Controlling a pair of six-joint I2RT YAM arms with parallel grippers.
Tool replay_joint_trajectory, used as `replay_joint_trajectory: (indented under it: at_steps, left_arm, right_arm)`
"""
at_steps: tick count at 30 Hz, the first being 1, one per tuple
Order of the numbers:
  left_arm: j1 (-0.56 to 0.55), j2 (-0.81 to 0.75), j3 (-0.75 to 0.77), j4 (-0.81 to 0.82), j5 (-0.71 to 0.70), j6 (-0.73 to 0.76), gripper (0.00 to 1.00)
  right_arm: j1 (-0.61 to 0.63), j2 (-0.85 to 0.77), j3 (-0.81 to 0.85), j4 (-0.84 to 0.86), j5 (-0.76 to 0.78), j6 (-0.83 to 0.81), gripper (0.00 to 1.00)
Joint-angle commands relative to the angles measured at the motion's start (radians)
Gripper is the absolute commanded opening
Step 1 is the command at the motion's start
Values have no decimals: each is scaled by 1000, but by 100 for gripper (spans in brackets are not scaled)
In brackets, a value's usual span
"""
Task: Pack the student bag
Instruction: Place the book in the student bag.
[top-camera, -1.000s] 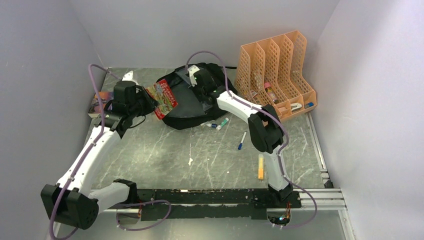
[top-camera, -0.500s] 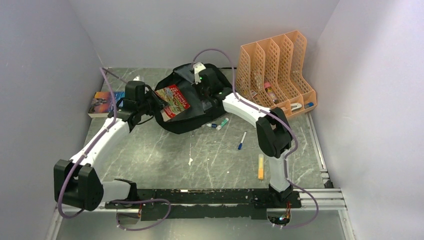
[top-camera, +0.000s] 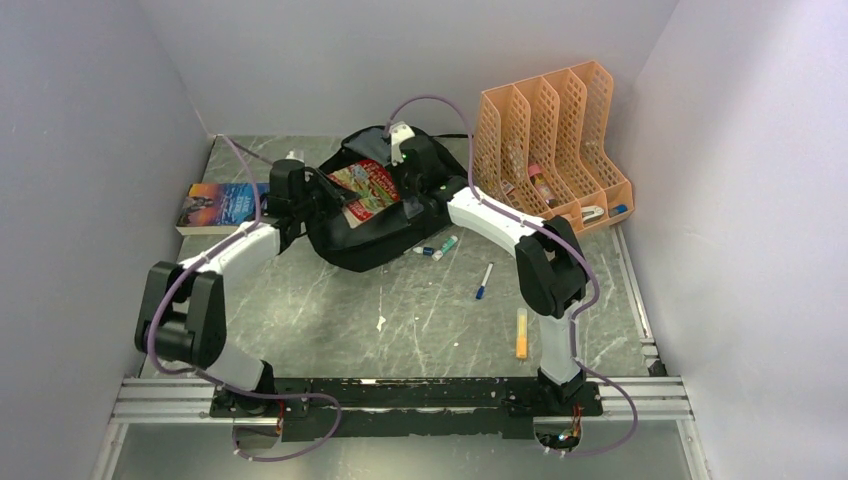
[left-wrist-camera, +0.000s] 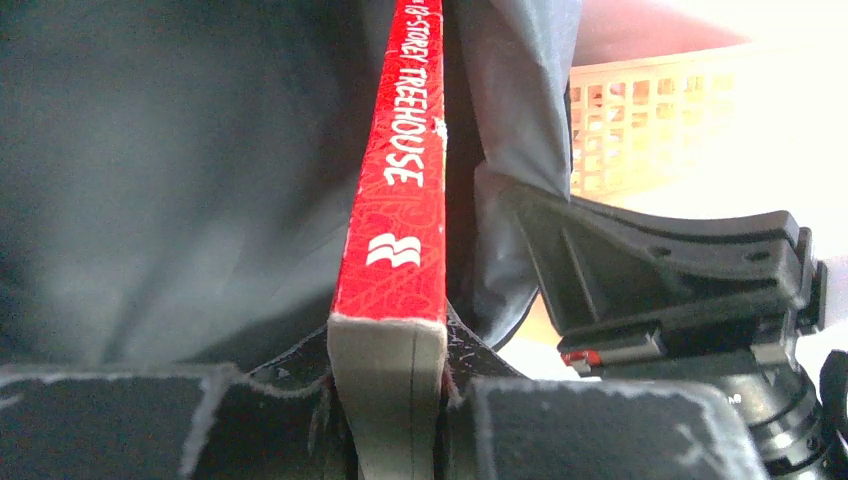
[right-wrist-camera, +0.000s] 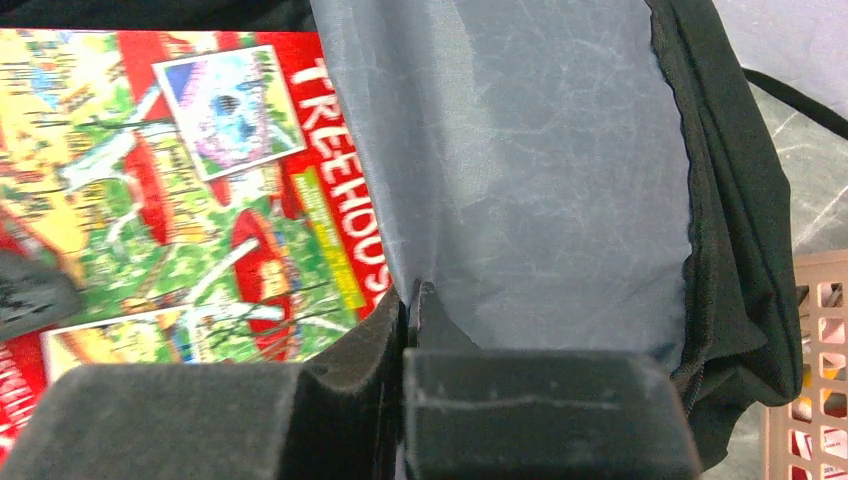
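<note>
The student bag (top-camera: 368, 247) is a floppy black backpack lying at the back middle of the table, its mouth held open. My left gripper (top-camera: 325, 196) is shut on a red paperback book (top-camera: 368, 189) and holds it partly inside the bag's opening. In the left wrist view the book's red spine (left-wrist-camera: 400, 190) runs up from my left gripper (left-wrist-camera: 388, 400) into the dark bag (left-wrist-camera: 150, 180). My right gripper (top-camera: 400, 190) is shut on the edge of the bag's grey lining (right-wrist-camera: 530, 170), right gripper (right-wrist-camera: 410, 300), with the book's cover (right-wrist-camera: 180, 180) just beside it.
An orange mesh file organiser (top-camera: 550, 150) stands at the back right. A second book (top-camera: 222, 205) lies at the left wall. Markers (top-camera: 437, 248), a blue pen (top-camera: 484, 280) and an orange marker (top-camera: 521, 333) lie in front of the bag. Walls close in both sides.
My left arm has moved right and down, carrying the book further into the bag's opening. My right gripper has lifted the bag's edge slightly.
</note>
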Motion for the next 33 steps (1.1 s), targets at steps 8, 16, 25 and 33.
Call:
replay_joint_trajectory:
  at_steps: [8, 16, 25, 33]
  left_arm:
    - [6, 251, 10, 567, 170, -215, 5]
    - [-21, 440, 98, 768, 147, -311, 5]
    - [-100, 682, 370, 753, 110, -338, 5]
    - [-128, 805, 519, 620, 84, -277, 7]
  right_arm:
    - [4, -73, -21, 135, -42, 65, 0]
    - [13, -50, -5, 127, -84, 104, 0]
    - [27, -40, -8, 122, -92, 105, 0]
    - [34, -33, -9, 117, -104, 106, 0]
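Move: The red book, pinched in the left hand with its middle some 3 cm ahead and 6 cm to the right, is bound for the bag's pocket under the grey flap: about 11 cm ahead, 11 cm right and 8 cm lower. Blue book: roughly 24 cm left, 2 cm ahead; green marker: 6 cm back, 24 cm right. From the right hand, pinching the flap's edge, the pocket is about 5 cm ahead, 1 cm left and 8 cm below, the marker 12 cm back and 13 cm right. The red book is driven deeper into the bag under the grey flap by the left hand, which travels about 13 cm forward and 12 cm right while sinking some 7 cm, mostly early on; it rolls about 20 degrees, its left side dropping, grip kept. The right hand keeps the flap's edge pinched and gives about 2 cm to the left before easing slightly back. ##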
